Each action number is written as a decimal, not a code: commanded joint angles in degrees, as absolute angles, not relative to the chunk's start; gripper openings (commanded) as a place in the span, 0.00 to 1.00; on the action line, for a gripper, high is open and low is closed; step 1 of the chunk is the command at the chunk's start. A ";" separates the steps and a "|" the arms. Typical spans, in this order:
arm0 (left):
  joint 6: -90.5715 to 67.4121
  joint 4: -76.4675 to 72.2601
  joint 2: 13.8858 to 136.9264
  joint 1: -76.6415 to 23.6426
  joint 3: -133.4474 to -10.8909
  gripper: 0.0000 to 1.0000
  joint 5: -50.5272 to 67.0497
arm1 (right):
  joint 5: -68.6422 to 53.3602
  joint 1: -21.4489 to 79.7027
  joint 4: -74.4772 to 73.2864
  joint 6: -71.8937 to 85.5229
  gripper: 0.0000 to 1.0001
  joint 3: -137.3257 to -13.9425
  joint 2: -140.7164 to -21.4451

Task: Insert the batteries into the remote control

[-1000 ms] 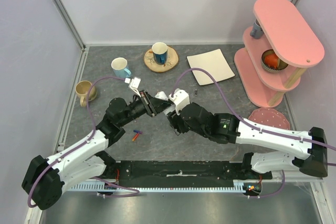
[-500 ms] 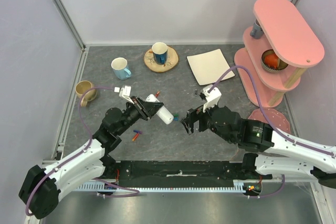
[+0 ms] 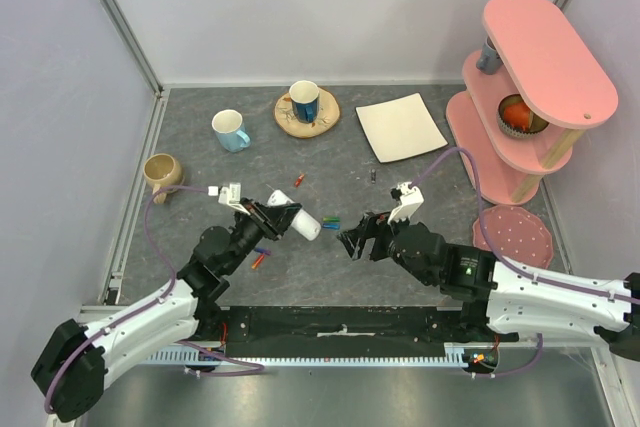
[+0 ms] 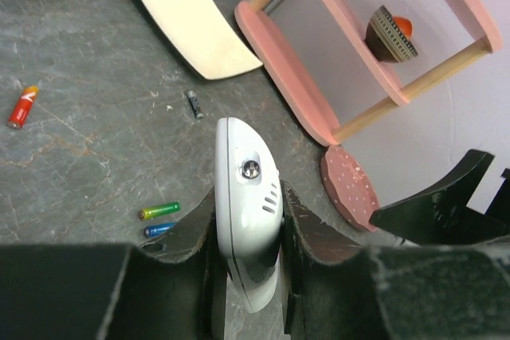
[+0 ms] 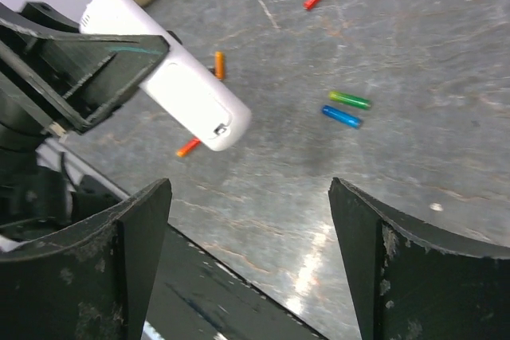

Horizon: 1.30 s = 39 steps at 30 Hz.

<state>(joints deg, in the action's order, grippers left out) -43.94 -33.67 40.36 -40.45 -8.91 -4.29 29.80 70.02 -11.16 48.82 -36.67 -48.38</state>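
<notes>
My left gripper (image 3: 283, 215) (image 4: 248, 201) is shut on the remote control (image 3: 297, 221) (image 4: 246, 189), a slim white bar held above the table, its rounded end sticking out past the fingers. My right gripper (image 3: 352, 238) (image 5: 249, 189) hovers open and empty just right of it. A green battery (image 3: 331, 219) (image 5: 349, 100) and a blue one (image 3: 331, 227) (image 5: 341, 116) lie side by side on the table between the grippers. A red-orange battery (image 3: 299, 179) (image 4: 22, 107) lies farther back. Two more batteries (image 3: 260, 256) lie under the left arm.
A small dark battery (image 3: 373, 176) lies near the white square plate (image 3: 400, 126). At the back are a blue mug (image 3: 231, 130), a beige mug (image 3: 161, 172) and a cup on a wooden coaster (image 3: 306, 104). A pink shelf (image 3: 525, 87) and a pink disc (image 3: 512, 232) stand right.
The two grippers, close together at the remote a second ago, have drawn apart. The right gripper has opened and moved right. The left arm pulled the remote back toward the near left.
</notes>
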 commanded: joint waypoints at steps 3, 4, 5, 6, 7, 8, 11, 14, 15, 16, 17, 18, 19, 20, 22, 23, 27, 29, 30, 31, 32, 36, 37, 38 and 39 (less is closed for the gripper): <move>-37.97 -49.98 42.18 -43.68 -5.10 0.02 -13.35 | 25.67 69.87 8.68 57.74 0.77 -31.12 -51.05; -37.62 -51.58 42.97 -43.94 -4.58 0.02 -13.79 | 25.06 69.70 9.66 58.79 0.75 -30.68 -51.50; -36.92 -52.81 44.28 -44.29 -3.79 0.02 -14.32 | 23.66 69.35 10.97 59.41 0.72 -30.15 -52.11; -36.65 -53.69 45.17 -45.08 -3.52 0.02 -15.46 | 22.77 68.74 13.86 59.85 0.68 -29.02 -52.82; -36.22 -55.35 45.70 -45.44 -3.43 0.02 -15.90 | 22.15 68.38 15.19 60.29 0.66 -28.57 -53.17; -35.17 -55.98 47.18 -45.79 -3.34 0.02 -16.26 | 20.76 67.86 16.51 61.16 0.64 -28.13 -53.61; -32.45 -59.05 50.78 -47.19 -3.69 0.02 -18.97 | 18.29 65.57 20.74 62.14 0.60 -26.46 -55.45; -30.51 -65.18 54.22 -47.55 -2.99 0.02 -21.08 | 16.35 63.02 24.07 62.66 0.59 -25.14 -57.65; -30.24 -66.61 56.49 -47.55 -2.81 0.02 -21.70 | 14.61 61.63 24.52 62.75 0.59 -24.88 -58.79; -30.23 -67.75 57.47 -47.55 -2.55 0.02 -22.14 | 13.55 60.83 24.78 62.67 0.59 -24.79 -59.49; -30.06 -69.85 58.44 -47.55 -2.20 0.02 -22.84 | 12.67 60.12 25.05 62.58 0.59 -24.87 -60.11; -30.06 -70.66 60.54 -47.64 -2.02 0.02 -23.20 | 10.83 58.81 25.48 61.88 0.59 -24.87 -61.34; -30.15 -71.71 61.51 -47.64 -1.93 0.02 -23.38 | 10.20 58.19 25.66 61.44 0.59 -24.96 -61.96; -30.49 -73.63 62.92 -47.55 -1.76 0.02 -23.47 | 9.41 57.66 26.10 61.17 0.59 -25.40 -62.66; -31.02 -75.93 66.42 -47.55 -1.67 0.02 -23.29 | 6.70 56.17 27.59 60.73 0.59 -25.58 -65.21; -31.46 -76.89 67.49 -47.55 -1.67 0.02 -22.86 | 5.98 55.73 29.16 60.65 0.59 -25.84 -66.08; -32.08 -83.65 72.76 -47.64 -1.50 0.02 -22.67 | 3.69 54.49 34.18 61.70 0.56 -25.75 -71.09; -32.08 -85.34 74.87 -47.64 -1.15 0.02 -23.29 | 2.99 54.40 36.63 62.57 0.56 -25.40 -72.42; -32.17 -85.78 75.40 -47.64 -1.06 0.02 -23.46 | 2.73 54.06 37.43 62.93 0.55 -25.31 -73.73; -32.17 -86.22 75.67 -47.64 -0.97 0.02 -23.47 | 2.29 53.88 38.05 63.28 0.56 -25.23 -74.44; -32.34 -86.22 76.02 -47.64 -0.97 0.02 -23.29 | 1.68 53.79 39.45 63.80 0.55 -25.14 -75.23; -32.70 -86.22 76.29 -47.72 -0.97 0.02 -22.59 | 0.18 53.44 41.66 64.51 0.54 -25.49 -78.74; -32.61 -86.22 76.29 -47.72 -1.05 0.02 -22.50 | 0.09 53.35 41.83 64.60 0.54 -25.58 -79.36; -32.43 -86.22 76.46 -47.72 -1.14 0.02 -22.50 | 0.09 53.35 42.27 64.69 0.54 -25.75 -79.80; -32.17 -86.22 76.81 -47.72 -1.14 0.02 -22.50 | 0.17 53.26 42.45 64.86 0.53 -25.84 -80.76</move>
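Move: The remote control's battery cover, on the half sticking out of the left gripper, lies about 11 cm left and 4 cm ahead of the empty right hand, nearly level. From the left hand, which holds the remote, the cover is some 5 cm right, 2 cm back and 2 cm lower. The green and blue batteries lie together on the table, roughly 13 cm ahead, 5 cm left and 14 cm below the right hand. The remote control, still gripped by the left hand, is lowered about 7 cm and carried 3 cm forward, turning some 15 degrees. The right hand comes at its cover end, first left, then forward, then left again while sinking throughout, about 8 cm down, 7 left and 5 forward; it rolls its left side up, tips down, and draws its fingers from nearly wide to half open. ##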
